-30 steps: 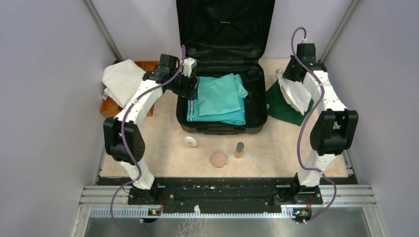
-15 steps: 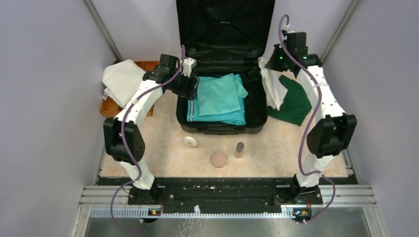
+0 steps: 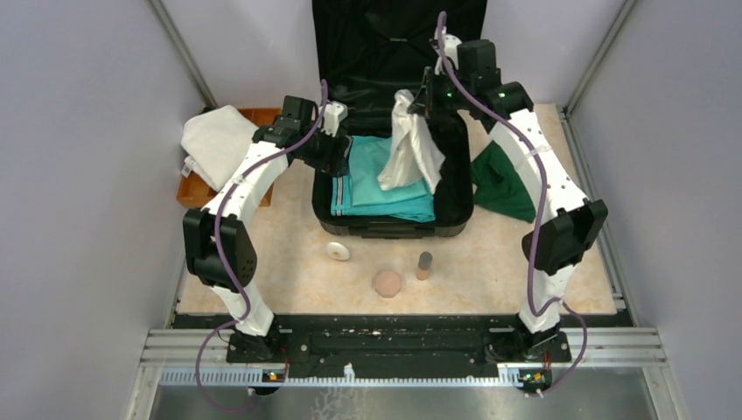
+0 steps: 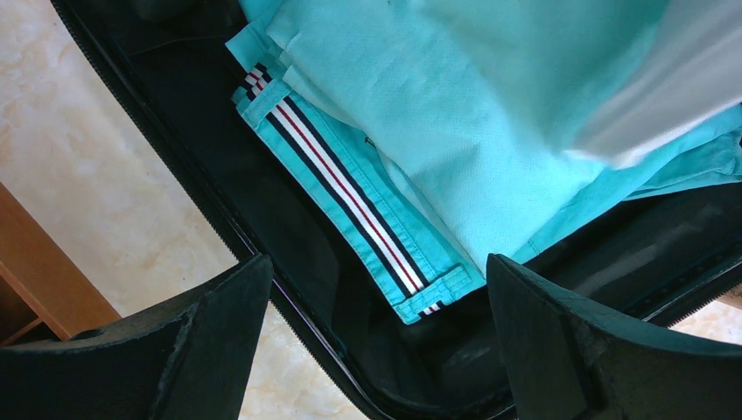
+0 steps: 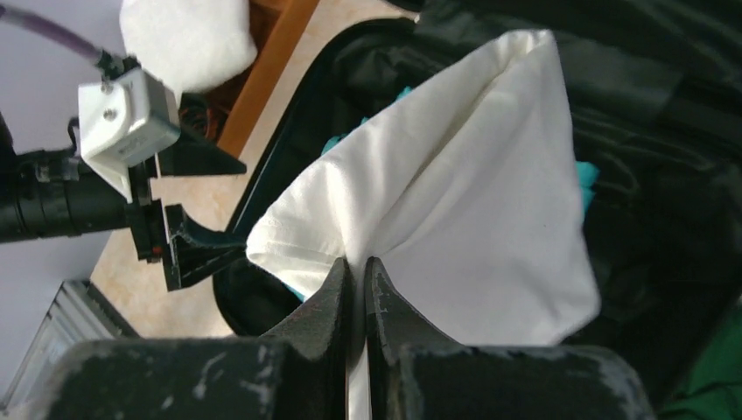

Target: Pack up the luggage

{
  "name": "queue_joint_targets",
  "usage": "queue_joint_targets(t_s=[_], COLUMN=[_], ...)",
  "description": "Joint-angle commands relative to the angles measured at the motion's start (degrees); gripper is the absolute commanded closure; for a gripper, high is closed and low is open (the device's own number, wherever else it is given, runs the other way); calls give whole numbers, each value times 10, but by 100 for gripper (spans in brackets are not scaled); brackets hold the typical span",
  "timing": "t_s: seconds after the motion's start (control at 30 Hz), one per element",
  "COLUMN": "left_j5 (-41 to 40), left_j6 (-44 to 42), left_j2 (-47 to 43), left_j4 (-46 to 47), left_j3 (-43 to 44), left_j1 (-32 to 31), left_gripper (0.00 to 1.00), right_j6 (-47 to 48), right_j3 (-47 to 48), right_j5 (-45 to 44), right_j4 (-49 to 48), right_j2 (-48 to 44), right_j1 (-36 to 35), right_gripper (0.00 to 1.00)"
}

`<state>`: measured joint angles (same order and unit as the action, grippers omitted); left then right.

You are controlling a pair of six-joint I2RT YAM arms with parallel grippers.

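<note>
The luggage (image 3: 462,197), a black suitcase, lies open at the back middle with its lid upright. Folded teal garments (image 3: 376,188) (image 4: 455,114) lie inside, one with a striped waistband (image 4: 350,197). My right gripper (image 3: 416,98) (image 5: 357,267) is shut on a white cloth (image 3: 411,149) (image 5: 472,201), which hangs over the luggage's right half above the teal pile. My left gripper (image 3: 338,159) (image 4: 378,271) stands wide open over the luggage's left rim (image 4: 219,232), with nothing between its fingers.
A brown wooden tray (image 3: 188,194) at the left holds another white cloth (image 3: 219,140). A dark green cloth (image 3: 507,188) lies right of the luggage. In front of it sit a white round item (image 3: 339,251), a pink octagonal piece (image 3: 387,283) and a small brown cylinder (image 3: 424,264).
My right arm has swung left, carrying the white cloth from above the green cloth to over the open luggage. The left arm has not moved.
</note>
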<state>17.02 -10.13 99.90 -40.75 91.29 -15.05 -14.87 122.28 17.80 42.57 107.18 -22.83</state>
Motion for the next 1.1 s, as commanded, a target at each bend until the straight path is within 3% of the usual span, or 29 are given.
queue_joint_targets(t_s=[0.0,0.3,0.5,0.57,0.67,0.8,0.93,1.07], left_j5=[-4,-12,20,42,59,84,116,123], left_j6=[12,12,34,41,41,19,28,36], left_j2=[-26,-31,-35,-33,-33,-39,-29,-2], left_j4=[7,8,18,17,15,26,43,66], left_j3=[11,0,-8,-6,-7,-24,-31,-28], left_j1=[-1,6,35,53,74,77,73,51], left_gripper=[2,2,2,2,2,2,2,2], right_j6=[24,27,1,-6,-16,-44,-99,-108], right_j3=[7,-30,93,117,108,30,-74,-136], right_j5=[35,11,29,44,49,19,2,-68], right_j4=[1,-30,-7,-1,6,-29,-86,-77], right_j2=[34,120,223,244,249,182,76,16], right_j1=[-41,-127,-160,-169,-173,-148,-85,-21], right_gripper=[100,100,100,91,56,28,21,17])
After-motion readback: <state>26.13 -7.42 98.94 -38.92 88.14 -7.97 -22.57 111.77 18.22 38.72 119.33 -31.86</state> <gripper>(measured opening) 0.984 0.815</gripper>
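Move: The teal clothes pile in the suitcase, where the white cloth is to go, has its middle about level with the right hand, some 8 cm to its left and 26 cm below. The suitcase's left wall stands some 14 cm farther left than the pile's middle, level with it; the green cloth on the table lies about 20 cm to the right of the hand and 33 cm down. For the left hand the pile is about 10 cm right, 2 cm ahead and 12 cm below. The white cloth, still pinched in the right hand, is swept left and down onto the teal pile, about 17 cm each way and a little back, the wrist turning counter-clockwise and tipping down some 20 degrees. There the fingers open wide and let go, and the hand swings back right about 8 cm over the cloth. The empty, open left hand shifts left 5 cm from the pile, then comes partway back. ##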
